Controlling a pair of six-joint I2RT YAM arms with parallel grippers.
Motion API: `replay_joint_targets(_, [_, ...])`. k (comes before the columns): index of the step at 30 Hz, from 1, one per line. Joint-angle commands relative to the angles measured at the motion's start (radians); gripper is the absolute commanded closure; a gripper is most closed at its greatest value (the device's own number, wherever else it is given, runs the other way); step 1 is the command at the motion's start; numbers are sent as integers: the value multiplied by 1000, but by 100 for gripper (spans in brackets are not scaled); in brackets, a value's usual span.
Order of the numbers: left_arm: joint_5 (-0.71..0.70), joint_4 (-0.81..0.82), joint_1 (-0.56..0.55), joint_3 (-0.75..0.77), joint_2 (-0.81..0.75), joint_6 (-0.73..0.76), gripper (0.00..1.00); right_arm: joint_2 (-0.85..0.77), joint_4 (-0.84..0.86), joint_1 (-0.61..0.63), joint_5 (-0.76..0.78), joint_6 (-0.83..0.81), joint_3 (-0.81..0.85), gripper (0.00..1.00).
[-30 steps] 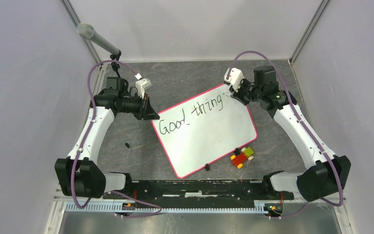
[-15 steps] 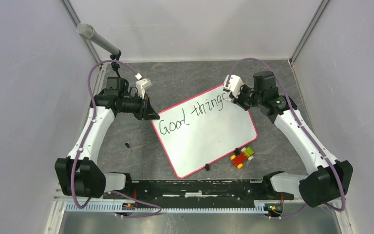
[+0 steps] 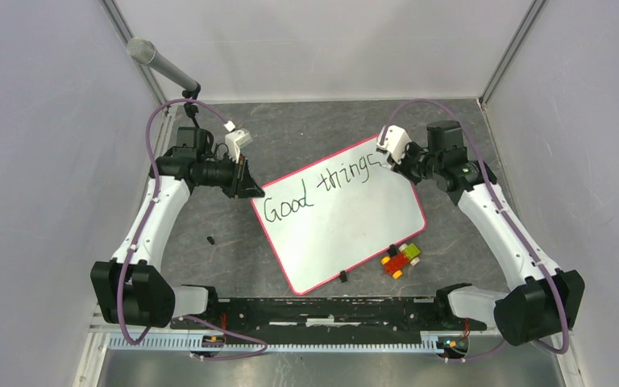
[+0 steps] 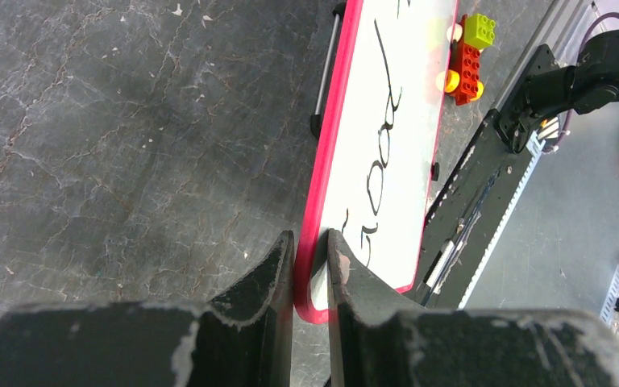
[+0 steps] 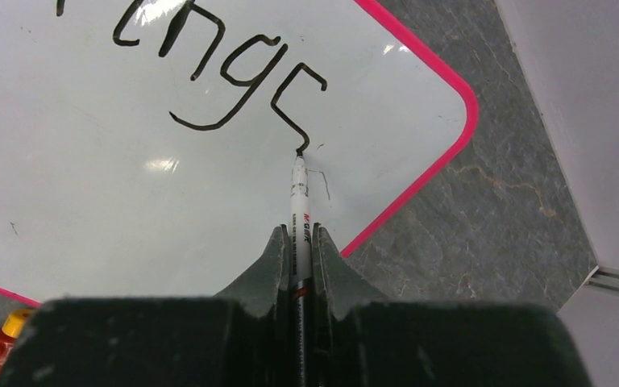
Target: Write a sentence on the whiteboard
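Note:
The whiteboard, white with a red-pink rim, lies tilted on the dark table. The sentence reads "Good things" in one black line. My left gripper is shut on the board's left corner; in the left wrist view the rim sits between the jaws. My right gripper is shut on a white marker. The marker tip touches the board at the end of the final "s", near the board's far right corner.
A small toy of coloured bricks lies by the board's near edge, towards its right end. A small black cap lies on the table to the left. Another black piece sits at the board's near edge. A microphone stands at the back left.
My right gripper moved towards the front and slightly right with the marker, and the letter "s" was added after "thing". The left arm and board have not moved.

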Motion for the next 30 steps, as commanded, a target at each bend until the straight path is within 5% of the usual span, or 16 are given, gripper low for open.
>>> replay_joint_targets(1, [-61, 30, -27, -11, 17, 7, 98, -27, -44, -2, -37, -22, -31, 100])
replay_joint_targets(13, [-69, 40, -40, -3, 19, -16, 96, -22, -77, 43, -113, 23, 64, 100])
replay_joint_targets(23, [-50, 14, -35, 20, -9, -59, 49, -63, -144, 71, -232, 45, 100, 100])
replay_joint_targets(30, [-1, -26, 4, -4, -48, -55, 31, -100, -62, 137, -309, 147, 37, 100])
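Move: The unfinished "s" of "things" lies about 3 cm ahead of the right hand, 4 cm to its left and 3 cm below, with the held marker's tip at its lower end. The "g" is about 1 cm ahead, 7 cm left and 4 cm below; the board's far right corner is 8 cm straight ahead, 2 cm below. The left hand pinches the board's left corner right at its pads; from it the "s" is some 27 cm right, 7 cm ahead, nearly level. Back and to the left, the right hand first draws the marker some 3 cm along the board to form the lower curve of the "s". Then it lifts about 4 cm and swings on back-left towards the blank area under "thing", turning roughly 15 degrees counter-clockwise with its grip kept. Near the end the left hand, almost in place, opens wide and lets go of the board's corner. ##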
